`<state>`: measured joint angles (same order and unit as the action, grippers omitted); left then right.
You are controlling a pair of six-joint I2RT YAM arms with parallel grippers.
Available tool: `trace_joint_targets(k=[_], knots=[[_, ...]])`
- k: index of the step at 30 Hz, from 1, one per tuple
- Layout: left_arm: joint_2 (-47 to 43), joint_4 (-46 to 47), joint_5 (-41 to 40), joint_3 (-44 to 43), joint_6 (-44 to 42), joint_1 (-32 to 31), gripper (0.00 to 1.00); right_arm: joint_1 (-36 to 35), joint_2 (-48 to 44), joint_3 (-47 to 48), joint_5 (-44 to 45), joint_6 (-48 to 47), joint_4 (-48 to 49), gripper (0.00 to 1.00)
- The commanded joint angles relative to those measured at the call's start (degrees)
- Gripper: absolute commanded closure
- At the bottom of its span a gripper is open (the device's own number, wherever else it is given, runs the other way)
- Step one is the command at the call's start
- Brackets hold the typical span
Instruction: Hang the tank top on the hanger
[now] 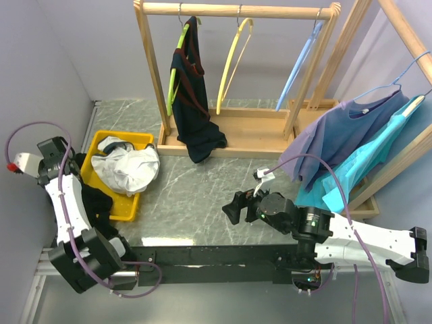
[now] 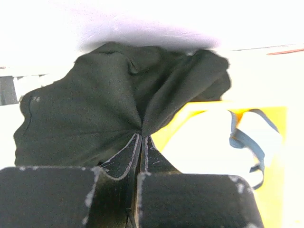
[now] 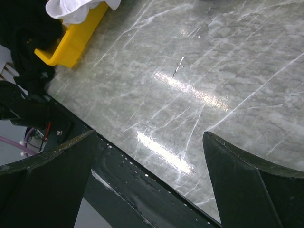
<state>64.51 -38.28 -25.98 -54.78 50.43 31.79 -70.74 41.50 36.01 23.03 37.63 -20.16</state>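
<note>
The black tank top (image 2: 95, 104) is bunched up, and my left gripper (image 2: 141, 137) is shut on a fold of it. In the top view the left gripper (image 1: 79, 164) is at the left edge of the yellow bin, and the tank top (image 1: 100, 201) hangs dark beside the bin. The yellow hanger (image 1: 236, 61) hangs empty on the wooden rack's rail at the back. My right gripper (image 1: 233, 206) is open and empty, high over the table's near middle, with its fingers (image 3: 251, 180) spread wide. The tank top also shows at the top left of the right wrist view (image 3: 23, 42).
The yellow bin (image 1: 135, 140) holds a white cloth (image 1: 128, 169). The wooden rack (image 1: 236, 10) also carries a lime-green hanger with a navy, red-trimmed garment (image 1: 192, 101) and a light-blue hanger (image 1: 297, 67). A second rack at the right holds purple (image 1: 344, 128) and teal (image 1: 371, 158) garments.
</note>
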Motion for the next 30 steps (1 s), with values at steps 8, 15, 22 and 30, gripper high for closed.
trace_joint_targets(k=[8, 15, 22, 30], knots=[[-7.6, -6.6, -2.5, -21.1, -5.9, -10.8, 0.99, -0.2, 1.1, 4.2, 2.5, -1.4, -1.1, 0.00], [-10.1, -6.5, 11.0, -32.7, -9.7, -14.1, 0.99, -0.3, -0.4, 6.8, 5.1, -1.7, -3.3, 0.00], [-9.5, -6.3, 30.7, -42.4, -11.8, -16.7, 0.99, -0.2, -1.5, 11.1, 10.8, -3.9, -5.3, 0.00], [-7.6, -6.5, 48.2, -51.7, -13.7, -18.2, 0.99, 0.1, -1.1, 18.7, 17.7, -8.6, -6.4, 0.00]])
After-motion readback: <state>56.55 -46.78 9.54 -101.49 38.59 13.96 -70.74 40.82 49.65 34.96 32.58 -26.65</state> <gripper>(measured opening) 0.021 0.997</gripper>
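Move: The left hand already has the black tank top pinched. The empty yellow hanger on the rack is roughly 29 cm ahead of it, 58 cm to its right and 20 cm higher. The navy top on the rack is about 27 cm ahead, 44 cm right and 12 cm up; the yellow tub about 8 cm ahead, 17 cm right and 13 cm below. From the open right hand, the hanger is some 37 cm ahead, level sideways, 18 cm up. Still pinching the black tank top in shut fingers, the left hand hauls it steeply up, about 34 cm, first almost straight, then also swinging some 20 cm right towards the rack, while its wrist turns clockwise and tips up until the fingers point level ahead. The right hand, staying open, rises later by about 9 cm and drifts a little forward and right. ##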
